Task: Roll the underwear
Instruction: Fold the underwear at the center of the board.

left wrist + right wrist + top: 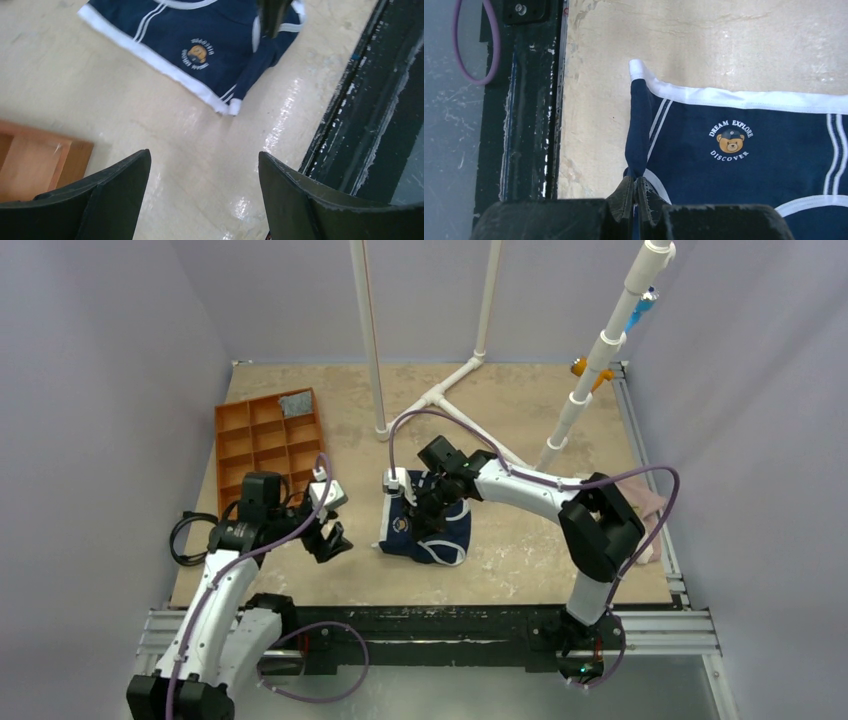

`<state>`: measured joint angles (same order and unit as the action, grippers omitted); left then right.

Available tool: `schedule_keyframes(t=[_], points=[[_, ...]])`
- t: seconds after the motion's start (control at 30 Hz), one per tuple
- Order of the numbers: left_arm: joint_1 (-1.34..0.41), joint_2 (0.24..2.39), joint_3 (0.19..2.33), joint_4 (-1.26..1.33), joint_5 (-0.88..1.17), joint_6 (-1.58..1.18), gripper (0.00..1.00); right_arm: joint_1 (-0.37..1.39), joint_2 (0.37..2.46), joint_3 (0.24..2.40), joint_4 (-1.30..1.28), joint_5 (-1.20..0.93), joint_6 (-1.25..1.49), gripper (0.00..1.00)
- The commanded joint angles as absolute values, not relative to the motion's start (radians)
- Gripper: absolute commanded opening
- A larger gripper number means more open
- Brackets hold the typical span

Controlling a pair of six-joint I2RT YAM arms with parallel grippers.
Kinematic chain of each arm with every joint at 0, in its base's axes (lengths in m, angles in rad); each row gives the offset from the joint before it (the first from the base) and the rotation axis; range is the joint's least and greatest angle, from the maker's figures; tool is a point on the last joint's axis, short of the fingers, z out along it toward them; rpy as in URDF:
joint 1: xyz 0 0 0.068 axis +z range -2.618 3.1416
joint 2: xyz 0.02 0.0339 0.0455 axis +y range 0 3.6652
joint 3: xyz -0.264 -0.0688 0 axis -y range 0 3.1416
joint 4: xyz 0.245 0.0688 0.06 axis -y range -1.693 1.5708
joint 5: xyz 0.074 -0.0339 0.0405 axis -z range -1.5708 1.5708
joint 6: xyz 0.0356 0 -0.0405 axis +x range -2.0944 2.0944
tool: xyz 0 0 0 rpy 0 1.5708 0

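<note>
The underwear (pixel 447 536) is navy blue with white trim and a small bear print, and it lies flat on the table's middle. In the right wrist view its waistband (pixel 734 99) runs across the top. My right gripper (pixel 635 182) is shut on a pinched fold of the underwear (pixel 734 165) at its side edge, lifting that edge slightly. From above, the right gripper (pixel 436 512) sits over the garment. My left gripper (pixel 334 540) hovers to the left of it, open, with only bare table between its jaws (pixel 204 157). The underwear (pixel 200 40) lies just to the right of the left fingers.
An orange compartment tray (pixel 232 445) stands at the back left with a grey item (pixel 297 403) in one cell; its corner (pixel 45 165) is beside my left fingers. White pipe stands (pixel 370 340) rise behind. A pale pink cloth (pixel 655 508) lies at the right edge. The black front rail (pixel 360 100) is close.
</note>
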<state>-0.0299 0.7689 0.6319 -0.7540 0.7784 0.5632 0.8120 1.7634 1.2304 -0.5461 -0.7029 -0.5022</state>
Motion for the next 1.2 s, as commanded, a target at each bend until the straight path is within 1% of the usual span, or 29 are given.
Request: schedule_keyframes(t=[0.0,0.23,0.4,0.7,0.93,1.17], points=[[-0.192,0.811,0.621,-0.603,0.773,0.597,0.77,0.794,1.796,1.279,-0.607,-0.794,-0.535,0.0],[-0.34,0.97,0.655,-0.508,0.724,0.606,0.75,0.77,1.812,1.288,-0.616,-0.815,-0.537,0.0],[-0.445,1.008,0.621,-0.423,0.655,0.623,0.75,0.752,1.829,1.298,-0.631,-0.845,-0.538,0.0],[-0.523,1.083,0.608,-0.354,0.587,0.674,0.59,0.722,1.832,1.301,-0.642,-0.876,-0.543,0.0],[-0.567,1.145,0.614,-0.341,0.532,0.718,0.54,0.712,1.841,1.307,-0.653,-0.891,-0.549,0.0],[-0.582,1.18,0.632,-0.341,0.505,0.731,0.46,0.709,1.842,1.308,-0.653,-0.891,-0.551,0.0]])
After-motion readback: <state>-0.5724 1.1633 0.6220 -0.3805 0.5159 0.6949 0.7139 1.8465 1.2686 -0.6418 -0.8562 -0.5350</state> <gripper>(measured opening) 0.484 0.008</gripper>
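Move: From the left hand, the near end of the underwear's white waistband lies about 9 cm to the right, 1 cm ahead and 12 cm below. The bear print is some 14 cm to its right and 6 cm ahead, at the same depth, and the wooden tray's middle about 17 cm left and 20 cm ahead. The right hand already pinches the raised near side of the underwear; from it the waistband end is about 10 cm to the left, level fore and aft, 7 cm lower. Bring the left gripper about 9 cm right, and increasingly down, some 6 cm in all, until it hangs over the near waistband end. On the way turn it about 25 degrees clockwise, tip the fingers more steeply down and narrow them from wide to about half open, astride the end without closing. Keep the right fingers shut on the near side, easing them a centimetre or two right and slightly down. ##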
